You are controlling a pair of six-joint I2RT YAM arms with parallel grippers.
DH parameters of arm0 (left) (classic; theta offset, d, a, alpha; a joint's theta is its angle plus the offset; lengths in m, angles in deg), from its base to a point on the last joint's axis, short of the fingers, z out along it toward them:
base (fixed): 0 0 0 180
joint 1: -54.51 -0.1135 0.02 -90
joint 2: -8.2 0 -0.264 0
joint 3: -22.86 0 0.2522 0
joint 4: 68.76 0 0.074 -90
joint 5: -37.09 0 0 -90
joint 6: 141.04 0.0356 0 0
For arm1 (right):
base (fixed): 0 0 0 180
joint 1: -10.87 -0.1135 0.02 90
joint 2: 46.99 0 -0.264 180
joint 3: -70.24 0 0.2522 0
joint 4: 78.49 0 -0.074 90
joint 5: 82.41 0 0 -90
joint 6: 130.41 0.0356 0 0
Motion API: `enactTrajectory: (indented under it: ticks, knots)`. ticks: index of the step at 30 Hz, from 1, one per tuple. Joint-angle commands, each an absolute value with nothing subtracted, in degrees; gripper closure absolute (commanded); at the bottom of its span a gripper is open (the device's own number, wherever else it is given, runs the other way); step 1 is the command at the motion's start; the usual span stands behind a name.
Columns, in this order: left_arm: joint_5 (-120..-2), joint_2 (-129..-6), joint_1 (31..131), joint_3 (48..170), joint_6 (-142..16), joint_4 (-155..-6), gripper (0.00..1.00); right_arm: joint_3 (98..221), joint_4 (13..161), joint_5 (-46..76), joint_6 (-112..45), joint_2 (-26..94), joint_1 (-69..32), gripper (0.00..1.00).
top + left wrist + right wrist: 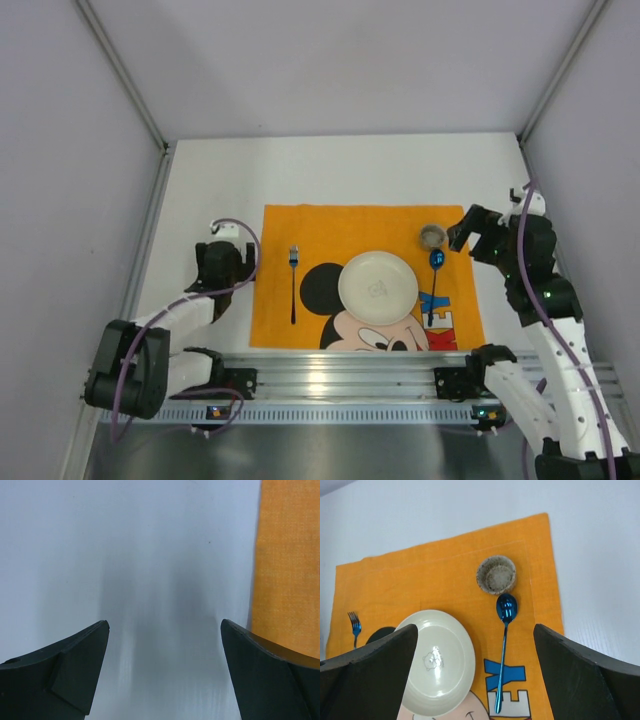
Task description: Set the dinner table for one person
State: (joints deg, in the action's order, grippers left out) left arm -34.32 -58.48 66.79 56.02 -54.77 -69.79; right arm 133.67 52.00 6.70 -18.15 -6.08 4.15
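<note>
The white dinner table carries an orange Mickey Mouse mat. On the mat lie a blue fork at the left, a cream plate in the middle, a blue spoon at the right and a small speckled cup above the spoon. My left gripper is open and empty, low over bare table just left of the mat. My right gripper is open and empty, raised beside the cup; its view shows the plate, spoon, cup and fork.
Grey walls stand close on the left, right and back of the table. A metal rail with both arm bases runs along the near edge, just below the mat.
</note>
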Motion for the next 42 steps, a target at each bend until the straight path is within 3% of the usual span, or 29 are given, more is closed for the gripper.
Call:
enactTrajectory:
  ticks: [1, 11, 14, 17, 19, 21, 23, 26, 33, 42]
  knots:
    - [-39.36, -63.67, 64.01, 54.99, -51.92, -48.97, 0.01, 130.07, 61.55, 3.36, -21.86, -11.37, 3.40, 0.00]
    - [-50.53, -78.89, 56.73, 63.50, -50.58, -38.31, 0.01, 124.17, 67.44, 2.58, -16.06, -12.89, 3.31, 0.00]
    - [-53.45, -81.45, 56.01, 59.49, -51.38, -27.62, 0.01, 121.71, 70.50, 1.79, -16.67, -12.45, 3.40, 0.00]
    - [-53.96, -80.22, 54.95, 56.15, -53.50, -26.20, 0.01, 116.89, 75.60, 0.21, -20.18, -12.18, 3.49, 0.00]
    - [-54.76, -84.07, 54.95, 52.63, -52.72, -11.86, 0.01, 112.33, 79.12, -2.50, -22.38, -11.66, 3.40, 0.00]
    - [-54.41, -81.21, 54.95, 56.10, -53.41, -23.93, 0.01, 108.54, 87.25, -3.92, -23.53, -11.13, 3.31, 0.00]
    - [-54.06, -83.46, 54.95, 53.60, -52.80, -14.26, 0.01, 101.78, 96.58, -3.58, -28.61, -10.69, 3.40, 0.00]
    - [-54.23, -81.55, 54.95, 55.42, -53.41, -22.02, 0.01, 92.99, 113.73, -2.53, -36.35, -8.85, 3.40, 0.00]
    - [-54.06, -82.07, 54.95, 54.55, -53.15, -19.33, 0.01, 88.14, 137.63, -3.66, -42.49, 7.82, 3.84, 0.00]
    - [-54.06, -82.07, 54.95, 54.63, -53.15, -19.33, 0.01, 94.81, 163.91, 4.68, -43.40, 36.99, 8.32, 0.00]
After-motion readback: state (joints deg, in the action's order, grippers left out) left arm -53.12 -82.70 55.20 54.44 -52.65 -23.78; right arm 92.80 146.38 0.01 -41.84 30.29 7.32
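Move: The setting is laid out, and neither hand holds or aims at any piece. From the right hand, high over the mat, the cup is about 7 cm ahead, 5 cm left and 20 cm below. The spoon's middle is 5 cm back and 5 cm left, the plate 5 cm back and 18 cm left, both some 22 cm below. From the left hand, low over bare table, the fork is about 10 cm back, 16 cm right and 3 cm below. Lower the open right gripper about 15 cm, then carry it forward some 9 cm and a little right, to hover on the right of the cup and spoon; roll its left side down and tip the fingers up on the way. Ease the open left gripper about 8 cm forward over the bare table, lifting its fingertips some 20 degrees, and hold it there. Touch nothing. ##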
